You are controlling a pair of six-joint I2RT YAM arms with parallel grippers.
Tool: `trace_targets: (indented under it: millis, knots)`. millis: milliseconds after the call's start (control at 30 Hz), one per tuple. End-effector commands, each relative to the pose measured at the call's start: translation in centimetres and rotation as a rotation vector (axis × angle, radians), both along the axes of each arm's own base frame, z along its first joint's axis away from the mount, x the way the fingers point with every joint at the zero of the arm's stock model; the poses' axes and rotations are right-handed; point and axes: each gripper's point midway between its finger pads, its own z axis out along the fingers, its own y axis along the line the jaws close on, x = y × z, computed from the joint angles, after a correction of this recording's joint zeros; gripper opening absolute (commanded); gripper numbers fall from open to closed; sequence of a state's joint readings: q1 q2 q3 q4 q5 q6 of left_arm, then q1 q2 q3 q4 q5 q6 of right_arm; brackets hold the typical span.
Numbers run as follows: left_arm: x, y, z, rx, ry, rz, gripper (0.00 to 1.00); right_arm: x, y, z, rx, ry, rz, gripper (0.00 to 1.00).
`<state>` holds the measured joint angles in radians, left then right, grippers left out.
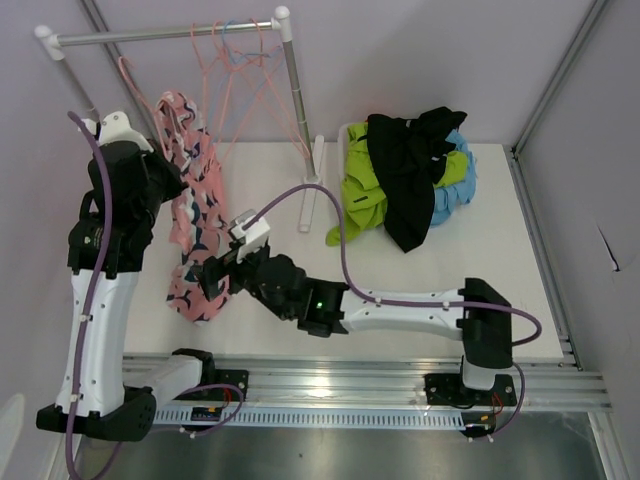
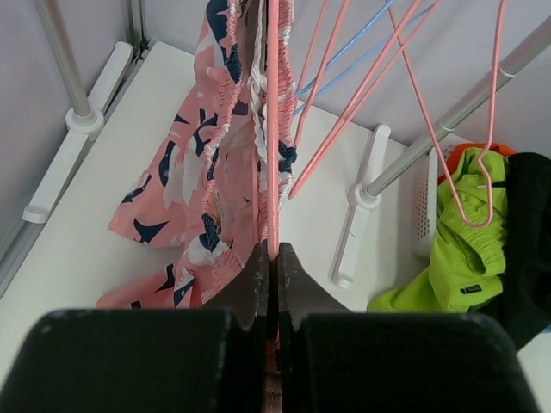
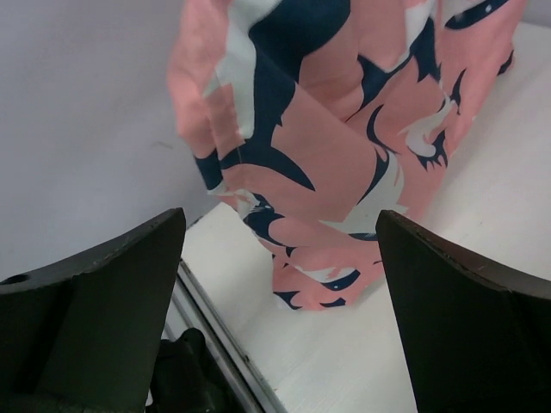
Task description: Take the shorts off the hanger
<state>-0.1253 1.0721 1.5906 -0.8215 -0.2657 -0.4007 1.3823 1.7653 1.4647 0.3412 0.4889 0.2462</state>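
Observation:
The pink shorts [image 1: 195, 215] with dark-blue shapes hang on a pink hanger [image 2: 273, 129]; their lower hem hangs above the white table. My left gripper [image 2: 274, 258] is shut on the hanger's thin bar, with the shorts [image 2: 194, 181] draped just beyond and left of it. In the top view the left gripper [image 1: 165, 172] sits at the shorts' upper left. My right gripper [image 1: 212, 275] stands open low beside the hem. In the right wrist view the shorts [image 3: 318, 129] hang in front of the right gripper [image 3: 280, 219], with no cloth between its fingers.
A clothes rack [image 1: 290, 90] stands at the back with several empty pink and blue hangers [image 1: 245, 60] on its rail. Its foot [image 1: 315, 185] lies on the table. At the right, a white basket [image 1: 350, 130] holds a pile of lime green [image 1: 365, 190], black [image 1: 405, 170] and light blue shorts.

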Motion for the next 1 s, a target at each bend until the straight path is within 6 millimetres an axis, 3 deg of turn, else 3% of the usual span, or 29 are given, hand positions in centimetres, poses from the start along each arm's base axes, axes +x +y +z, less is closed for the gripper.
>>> trace_targets:
  millis: [0, 300, 333, 400, 433, 500, 533, 567, 633, 700, 733, 767, 833, 867, 967]
  knots:
    - [-0.9, -1.1, 2.7, -0.044, -0.085, -0.050, 0.00, 0.1, 1.8, 1.8, 0.058, -0.013, -0.019, 0.99]
    - [-3.0, -1.4, 3.6, -0.048, -0.103, -0.090, 0.00, 2.1, 3.2, 1.6, 0.119, -0.054, -0.153, 0.99]
    - [-3.2, -1.5, 3.8, -0.052, -0.107, -0.097, 0.00, 2.1, 3.8, 0.9, 0.112, -0.055, -0.150, 0.98]
    - [-3.4, -1.8, 3.8, -0.061, -0.110, -0.111, 0.00, 1.9, 4.3, 0.7, 0.109, -0.056, -0.133, 0.80]
    - [-3.6, -1.8, 4.0, -0.063, -0.116, -0.112, 0.00, 1.8, 4.6, 0.1, 0.098, -0.052, -0.124, 0.52]
    - [-3.8, -1.8, 4.2, -0.063, -0.124, -0.111, 0.00, 1.6, 4.9, -1.2, 0.075, -0.042, -0.108, 0.18]
    - [-3.8, -1.7, 4.3, -0.063, -0.127, -0.109, 0.00, 1.2, 5.0, -2.1, 0.062, -0.024, -0.105, 0.05]
    - [-3.9, -1.7, 4.5, -0.063, -0.132, -0.108, 0.00, 1.0, 4.9, -2.4, 0.058, -0.013, -0.106, 0.00]
    - [-4.0, -1.6, 5.0, -0.058, -0.145, -0.103, 0.00, -0.2, 4.7, -4.9, 0.018, 0.018, -0.086, 0.00]
    - [-3.9, -1.1, 6.1, -0.036, -0.167, -0.086, 0.00, -1.7, 4.0, -6.0, -0.004, 0.029, -0.067, 0.00]
    - [-3.9, -0.8, 6.2, -0.023, -0.165, -0.073, 0.00, -3.6, 3.6, -8.4, -0.056, 0.032, -0.047, 0.00]
    - [-3.7, -0.5, 6.4, -0.013, -0.163, -0.059, 0.00, -4.4, 3.1, -9.4, -0.080, 0.034, -0.044, 0.00]
    - [-3.7, 0.3, 7.4, 0.020, -0.178, -0.023, 0.00, -5.8, 1.7, -10.5, -0.111, 0.038, -0.060, 0.00]
    - [-3.6, 0.6, 7.6, 0.030, -0.180, -0.010, 0.00, -7.5, 0.9, -12.5, -0.149, 0.049, -0.043, 0.00]
    - [-3.3, 1.2, 8.7, 0.057, -0.198, 0.017, 0.00, -8.8, -1.1, -14.8, -0.181, 0.092, -0.073, 0.00]
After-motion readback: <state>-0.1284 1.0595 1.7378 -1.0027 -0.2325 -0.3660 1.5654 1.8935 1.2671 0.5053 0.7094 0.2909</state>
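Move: The pink patterned shorts hang in front of the open right hand, their middle roughly 8 cm forward, 6 cm left and a little above it. The left hand already grips the pink hanger, whose middle is some 9 cm ahead, 2 cm left and 4 cm above; from this hand the shorts' middle is about 3 cm ahead, 3 cm right and 9 cm below. The empty hangers hang roughly 17 cm ahead and 12 cm right of it, about level. The right fingers shut on the hanging cloth of the shorts after easing about 5 cm left and 3 cm down to it, then, keeping the pinch, haul down and back with some drift to the right, roughly 9 cm each way down and back. Meanwhile the left hand keeps its hold on the hanger and draws it back about 4 cm, rising slightly at the end. ##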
